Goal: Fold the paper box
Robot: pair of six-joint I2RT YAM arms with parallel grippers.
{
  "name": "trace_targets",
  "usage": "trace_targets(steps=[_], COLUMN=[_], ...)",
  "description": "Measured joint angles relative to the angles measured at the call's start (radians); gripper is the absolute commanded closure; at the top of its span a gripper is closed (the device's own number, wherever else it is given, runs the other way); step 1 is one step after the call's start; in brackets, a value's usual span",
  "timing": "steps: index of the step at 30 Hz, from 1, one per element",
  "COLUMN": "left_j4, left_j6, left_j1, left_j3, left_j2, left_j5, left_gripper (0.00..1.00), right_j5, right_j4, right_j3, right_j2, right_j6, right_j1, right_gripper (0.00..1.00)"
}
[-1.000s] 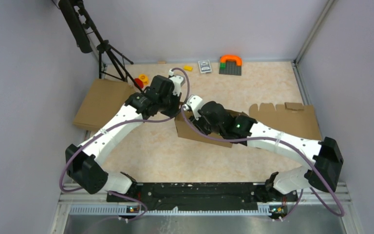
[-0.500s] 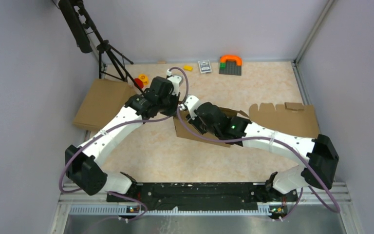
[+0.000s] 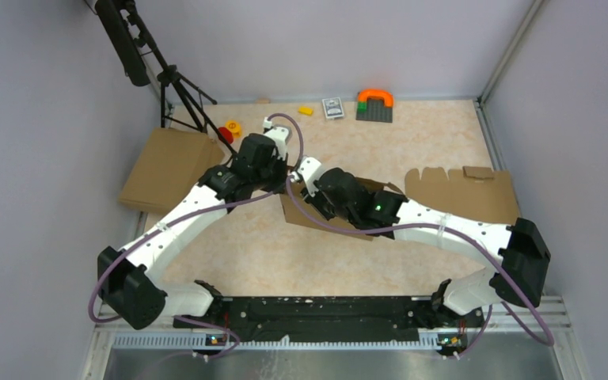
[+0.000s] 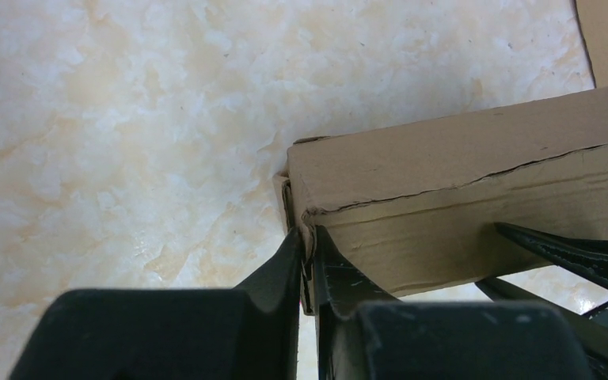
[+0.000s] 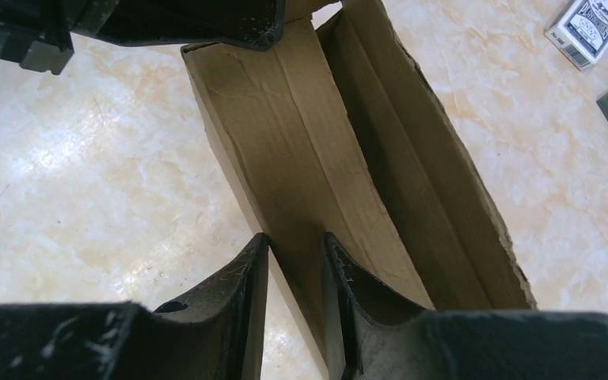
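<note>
The paper box [image 3: 301, 215] is a shallow brown cardboard tray held up above mid-table, mostly hidden under my right arm. My left gripper [image 3: 289, 177] is at the box's far left corner. In the left wrist view its fingertips [image 4: 294, 252] are pinched on the thin corner edge of the box [image 4: 459, 166]. My right gripper [image 3: 317, 194] sits further along the same long wall. In the right wrist view the right gripper [image 5: 294, 241] is at the long edge of the box [image 5: 309, 150], with both fingers outside.
A flat notched cardboard blank [image 3: 459, 194] lies to the right and another brown cardboard piece [image 3: 166, 162] to the left. Along the back are a card pack [image 3: 332, 107], an orange-and-grey toy [image 3: 374, 104], a yellow piece [image 3: 305, 110], red and yellow toys [image 3: 229, 131] and a tripod [image 3: 176, 83].
Both grippers and the box have shifted slightly left and toward me. The right gripper's fingers have closed further. The left arm's base link swung further left.
</note>
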Motion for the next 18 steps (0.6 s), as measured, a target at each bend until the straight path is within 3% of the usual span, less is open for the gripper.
trace_targets(steps=[4, 10, 18], left_j4=[-0.003, -0.035, -0.081], left_j6=[-0.004, -0.005, -0.027], left_j1=[-0.002, -0.012, -0.024], left_j3=[0.0, 0.018, 0.033], left_j2=[-0.002, -0.001, -0.01], left_j5=[0.0, 0.002, -0.012], left_gripper=[0.78, 0.54, 0.38], right_j5=[-0.013, -0.045, -0.082], right_j4=[0.005, 0.014, 0.034], right_j3=[0.0, -0.002, -0.002], right_j2=[0.0, 0.0, 0.0], right_j6=[0.0, 0.001, 0.0], right_j1=[0.0, 0.0, 0.0], right_gripper=[0.73, 0.73, 0.73])
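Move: The paper box's left-end corner is pinched between the left fingertips. From that hand the box's middle lies about 10 cm right, 4 cm back and 5 cm lower. From the right hand, gripping the near edge, the middle is some 4 cm right, about level fore and aft, 4 cm lower; the held corner is roughly 7 cm left, 4 cm ahead. The card pack sits about 21 cm ahead and 11 cm right of the left hand, the yellow block 21 cm ahead, 5 cm right. The box's left corner comes free as the left fingers spread to a bit over half open, and that hand backs about 1.5 cm towards the base with its fingers astride the box end. Meanwhile the right hand keeps its grip on the near edge and carries the box some 1.5 cm left and slightly back, turning it only about 5 degrees counter-clockwise. ##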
